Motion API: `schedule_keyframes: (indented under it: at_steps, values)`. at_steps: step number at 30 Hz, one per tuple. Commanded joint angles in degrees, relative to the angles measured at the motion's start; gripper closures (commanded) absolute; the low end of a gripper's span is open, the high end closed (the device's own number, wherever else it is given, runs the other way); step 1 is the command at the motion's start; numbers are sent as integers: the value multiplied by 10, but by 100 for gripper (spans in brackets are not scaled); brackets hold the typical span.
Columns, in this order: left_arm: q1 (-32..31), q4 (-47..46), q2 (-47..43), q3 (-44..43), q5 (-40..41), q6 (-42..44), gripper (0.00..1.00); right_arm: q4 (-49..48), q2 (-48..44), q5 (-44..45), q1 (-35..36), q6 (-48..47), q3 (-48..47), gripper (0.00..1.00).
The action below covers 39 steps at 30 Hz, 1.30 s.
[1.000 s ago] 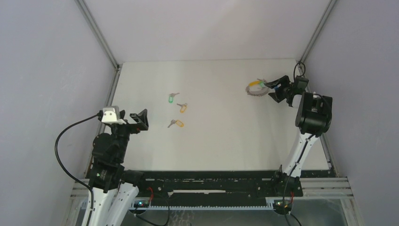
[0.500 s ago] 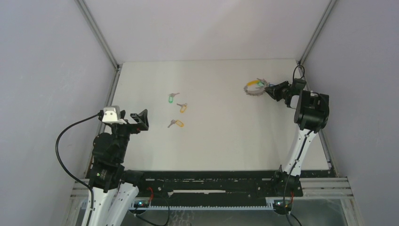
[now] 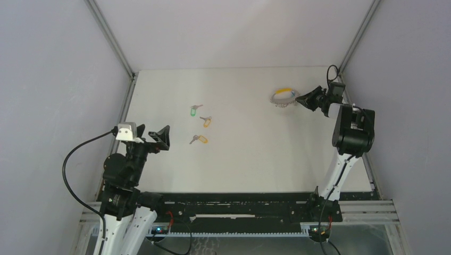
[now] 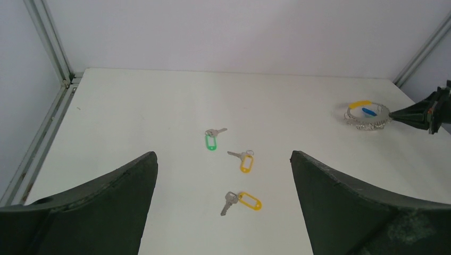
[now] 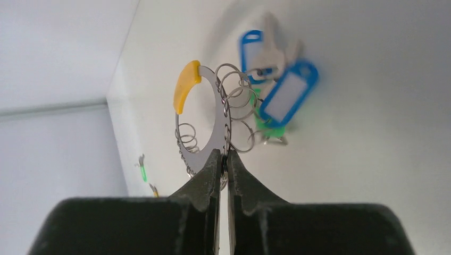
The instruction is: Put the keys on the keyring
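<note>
Three keys lie on the white table left of centre: a green-tagged one (image 3: 193,110) (image 4: 211,139) and two orange-tagged ones (image 3: 206,121) (image 3: 199,139) (image 4: 244,161) (image 4: 244,202). The keyring (image 3: 283,98) (image 4: 366,113) (image 5: 213,122) is at the far right. It is a silvery ring with a yellow-orange piece, small split rings and blue tags. My right gripper (image 3: 304,100) (image 5: 223,159) is shut on the keyring's rim. My left gripper (image 3: 162,137) (image 4: 223,156) is open and empty. It is held above the table's near left, and the keys lie ahead of it.
The table (image 3: 250,154) is walled by grey panels on the left, back and right, with metal rails at the corners (image 3: 127,79). A black cable loops off the left arm (image 3: 69,159). The right arm (image 3: 351,130) stands close to the right wall.
My right gripper has shut on the keyring and carried it a little toward the back. The left arm has shifted slightly nearer. The keys have not moved.
</note>
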State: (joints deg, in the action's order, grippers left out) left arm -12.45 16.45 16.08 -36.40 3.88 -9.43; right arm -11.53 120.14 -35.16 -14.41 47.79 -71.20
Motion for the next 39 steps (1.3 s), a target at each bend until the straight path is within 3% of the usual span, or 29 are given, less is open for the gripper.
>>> schedule_keyframes:
  at_steps: [1,12,19,28,39]
  values:
    - [3,-24,-6,7,-30,1,0,76,-107,-9,27,-113,10,100]
    - [-2,-10,27,-20,-99,-49,0,309,-261,56,140,-353,32,100]
    - [-3,-22,97,-26,-200,-99,1,381,-327,86,230,-442,34,100]
    - [-68,-181,166,37,-231,-218,4,422,-405,133,352,-523,38,100]
    - [-149,-349,329,61,-243,-250,5,436,-453,159,508,-588,38,100]
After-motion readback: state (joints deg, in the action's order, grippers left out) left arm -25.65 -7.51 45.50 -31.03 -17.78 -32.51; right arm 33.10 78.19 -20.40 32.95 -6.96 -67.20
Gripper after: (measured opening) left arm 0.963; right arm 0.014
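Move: Off to the right of the open left gripper, about 44 cm over, 32 cm ahead and 27 cm lower, is the keyring; three loose keys lie some 30 cm below that hand: near yellow key 12 cm ahead and 6 right, middle yellow key 22 ahead and 9 right, green key 28 ahead and 4 right. The right hand already pinches the keyring, its middle 6 cm left and 2 cm ahead; the left gripper waits about 50 cm left, 29 back and 25 above. Swinging the keyring in towards the left gripper, the right hand keeps its pinch on the rim and travels about 25 cm left and as far back, rising some 13 cm, mostly early, while it rolls and turns counter-clockwise. The left hand, fingers still wide, starts slowly, then reaches about 16 cm right and dips 7 cm, turning clockwise and tipping down to face the yellow part of the rim, without touching it. ##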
